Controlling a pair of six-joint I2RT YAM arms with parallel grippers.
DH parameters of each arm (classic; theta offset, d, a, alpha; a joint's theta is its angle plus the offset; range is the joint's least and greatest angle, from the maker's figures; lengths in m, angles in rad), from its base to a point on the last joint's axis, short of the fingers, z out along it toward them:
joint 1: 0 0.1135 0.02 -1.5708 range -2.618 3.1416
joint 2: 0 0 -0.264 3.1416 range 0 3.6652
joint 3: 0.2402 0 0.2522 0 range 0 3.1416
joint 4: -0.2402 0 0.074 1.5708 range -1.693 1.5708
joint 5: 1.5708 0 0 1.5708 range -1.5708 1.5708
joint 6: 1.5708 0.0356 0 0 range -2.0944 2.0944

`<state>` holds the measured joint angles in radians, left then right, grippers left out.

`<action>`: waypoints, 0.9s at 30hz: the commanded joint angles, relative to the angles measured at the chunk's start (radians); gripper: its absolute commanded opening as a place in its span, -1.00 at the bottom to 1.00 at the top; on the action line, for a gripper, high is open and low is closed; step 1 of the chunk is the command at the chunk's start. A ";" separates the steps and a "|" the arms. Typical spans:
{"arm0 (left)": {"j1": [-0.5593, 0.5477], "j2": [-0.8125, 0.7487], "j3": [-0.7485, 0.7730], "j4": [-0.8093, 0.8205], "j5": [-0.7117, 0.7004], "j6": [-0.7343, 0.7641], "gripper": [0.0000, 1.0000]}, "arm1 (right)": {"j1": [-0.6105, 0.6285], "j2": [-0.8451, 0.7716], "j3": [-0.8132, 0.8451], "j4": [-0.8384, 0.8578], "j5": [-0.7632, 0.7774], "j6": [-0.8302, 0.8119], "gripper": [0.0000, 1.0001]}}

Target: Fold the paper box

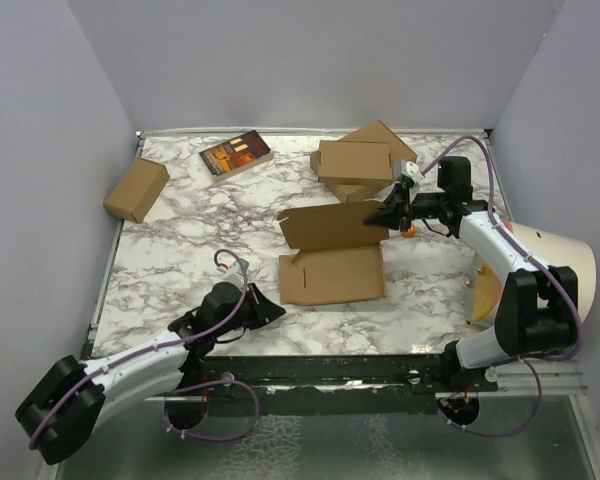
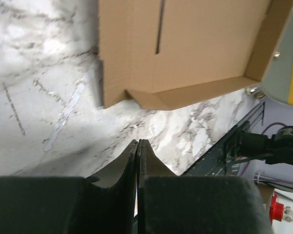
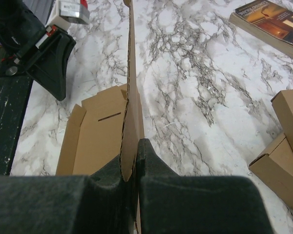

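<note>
The paper box (image 1: pixel 332 275) lies flat in the middle of the table, and its lid panel (image 1: pixel 330 225) is raised along the far side. My right gripper (image 1: pixel 390 214) is shut on the right edge of that lid. In the right wrist view the thin cardboard panel (image 3: pixel 133 87) runs upright between the fingers (image 3: pixel 158 163). My left gripper (image 1: pixel 268 309) is moving low over the table just off the box's near left corner. It is shut with nothing in it. In the left wrist view its closed tips (image 2: pixel 138 143) point at the box's corner flap (image 2: pixel 151 100), a short gap away.
A book (image 1: pixel 236 155) lies at the back. A small thick carton (image 1: pixel 136 189) sits at the back left. Ready-folded brown boxes (image 1: pixel 360 165) are stacked at the back, just behind the right gripper. A cream and yellow round object (image 1: pixel 540 262) stands at the right edge.
</note>
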<state>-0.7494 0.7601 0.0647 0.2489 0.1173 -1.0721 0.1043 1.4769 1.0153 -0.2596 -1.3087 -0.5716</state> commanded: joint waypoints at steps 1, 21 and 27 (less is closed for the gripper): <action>-0.025 0.113 -0.022 0.107 0.004 -0.021 -0.94 | -0.004 -0.026 -0.009 0.029 -0.006 0.011 -0.98; -0.033 0.470 0.098 0.452 -0.060 0.066 -0.93 | -0.003 -0.015 -0.012 0.024 -0.038 0.012 -0.98; -0.033 0.552 0.140 0.502 -0.037 0.100 -0.93 | -0.003 -0.010 -0.012 0.016 -0.053 0.007 -0.98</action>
<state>-0.7746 1.2606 0.1692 0.6624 0.0818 -1.0119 0.1043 1.4769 1.0126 -0.2592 -1.3163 -0.5697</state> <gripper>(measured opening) 0.038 0.017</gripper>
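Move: The near-left corner tab of the paper box, on the end of its near wall, is about 3 cm ahead of the closed left fingertips, 3 cm right and 3 cm lower. From that hand the box's flat left side panel lies some 7 cm ahead and 2 cm right, and the near wall's middle 2 cm ahead and 13 cm right, both lower. From the right hand, still holding the raised lid panel, the tab is roughly 15 cm back, 17 cm left and 17 cm below. With its fingers kept shut and the wrist hardly turning, the left hand first drops about 3 cm towards the table just outside the near-left corner of the box, then sweeps some 5 cm forward and to the right, rising a couple of centimetres, until its fingertips come against the outside of the corner tab and push it inwards. The right hand stays where it is, keeping its grip on the right end of the lid panel so that the lid stays raised. ##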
